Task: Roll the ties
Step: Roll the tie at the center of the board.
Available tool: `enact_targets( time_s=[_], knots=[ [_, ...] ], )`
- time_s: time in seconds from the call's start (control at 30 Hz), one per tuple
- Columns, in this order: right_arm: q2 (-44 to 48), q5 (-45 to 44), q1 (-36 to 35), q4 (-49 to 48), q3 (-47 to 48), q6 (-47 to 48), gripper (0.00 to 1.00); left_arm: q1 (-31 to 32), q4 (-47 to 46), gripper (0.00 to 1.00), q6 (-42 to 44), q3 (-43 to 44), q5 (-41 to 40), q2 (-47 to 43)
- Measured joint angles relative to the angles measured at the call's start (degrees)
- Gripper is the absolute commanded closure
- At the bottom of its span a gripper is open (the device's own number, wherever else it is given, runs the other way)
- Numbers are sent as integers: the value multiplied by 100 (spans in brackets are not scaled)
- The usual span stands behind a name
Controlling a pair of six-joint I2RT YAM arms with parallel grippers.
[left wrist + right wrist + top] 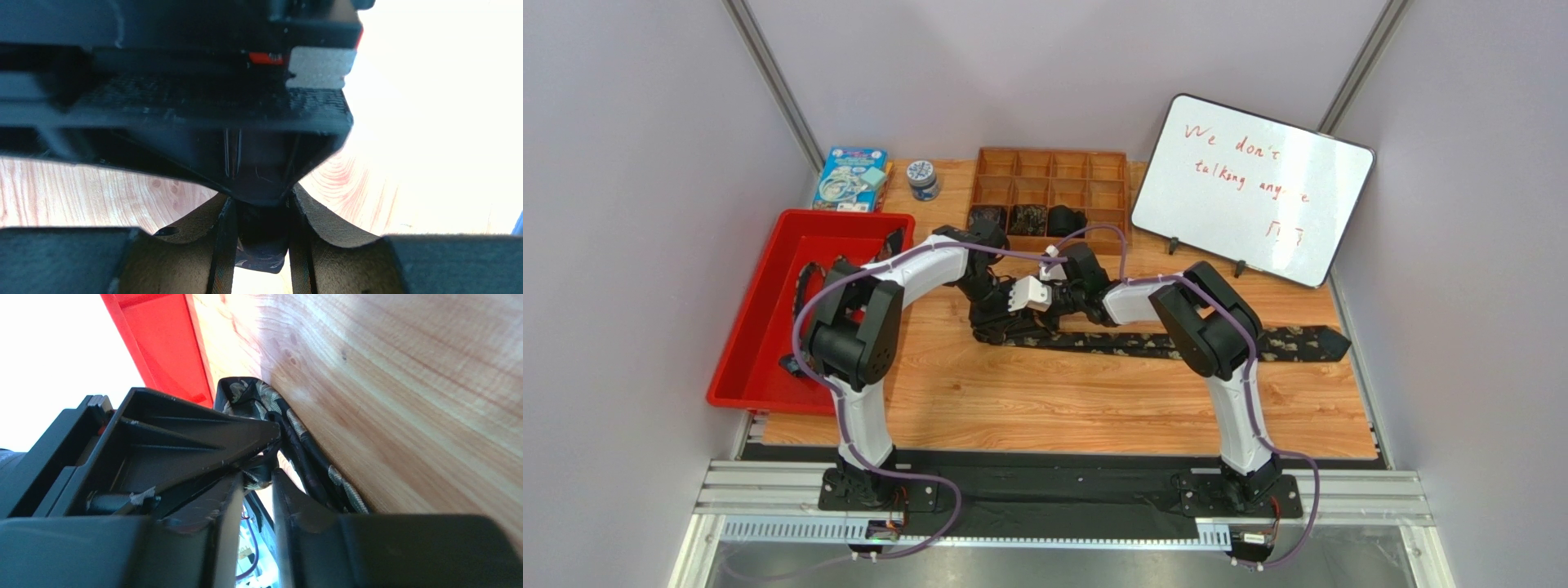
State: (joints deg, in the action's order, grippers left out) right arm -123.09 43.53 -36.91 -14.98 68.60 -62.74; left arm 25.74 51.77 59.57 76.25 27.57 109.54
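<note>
A long dark speckled tie [1210,343] lies flat across the wooden table, and its left end is gathered where both grippers meet. My left gripper [995,319] is part open around a dark wad of the tie [264,251], which fills the gap between its fingers [221,245]. My right gripper [1022,309] faces it closely and is closing on a small fold of the tie [310,459] at its very tips [260,476]. The black body of the left gripper [178,435] sits right against it. Rolled ties [1026,221] sit in the organiser's front row.
The brown compartment organiser [1051,165] stands at the back. A red tray [756,355] lies at the left with dark fabric in it. A whiteboard [1247,184] leans at the back right. A blue box [852,178] and a small jar [922,180] stand at the back left.
</note>
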Motion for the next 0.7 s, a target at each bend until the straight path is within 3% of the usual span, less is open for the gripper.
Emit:
enact_targets(
  time_s=[0.13, 0.2, 0.37, 0.47, 0.7],
  knots=[
    [-42, -13, -4, -55, 0, -68, 95, 0, -4, 60, -13, 0, 2, 4],
    [-48, -31, -4, -52, 0, -70, 100, 0, -13, 54, -13, 0, 4, 9],
    [-48, -98, 24, -22, -35, -13, 100, -26, -22, 33, -35, 0, 42, 9],
    [-48, -111, 63, 103, -55, 96, 100, -118, -15, 26, -24, 0, 52, -22],
    [-31, -120, 201, 505, -74, 446, 100, -535, -85, 24, 122, -118, -42, -337]
  ],
)
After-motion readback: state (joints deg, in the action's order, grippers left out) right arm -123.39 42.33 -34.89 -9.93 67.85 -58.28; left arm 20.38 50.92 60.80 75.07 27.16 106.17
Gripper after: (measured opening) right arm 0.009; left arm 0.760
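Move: The tie's folded end is between the left fingers, its middle about 1 cm to their right. From the right hand this folded end lies some 3 cm to the left and 1 cm lower. The flat tail runs off to the right, its middle roughly 28 cm right of the right hand and 2 cm nearer the base. From the left hand, the wooden box is about 24 cm ahead and 10 cm right, and the red tray 33 cm left and 3 cm ahead. Shut the right gripper fully on the tie beside the folded end while the left fingers still hold that end. Then open the left gripper wide to let go, and draw it left about 3 cm, with some forward and a little up, clear of the fold. Meanwhile carry the right gripper, pinch kept, about 2 cm right and 2 cm down towards the board. ##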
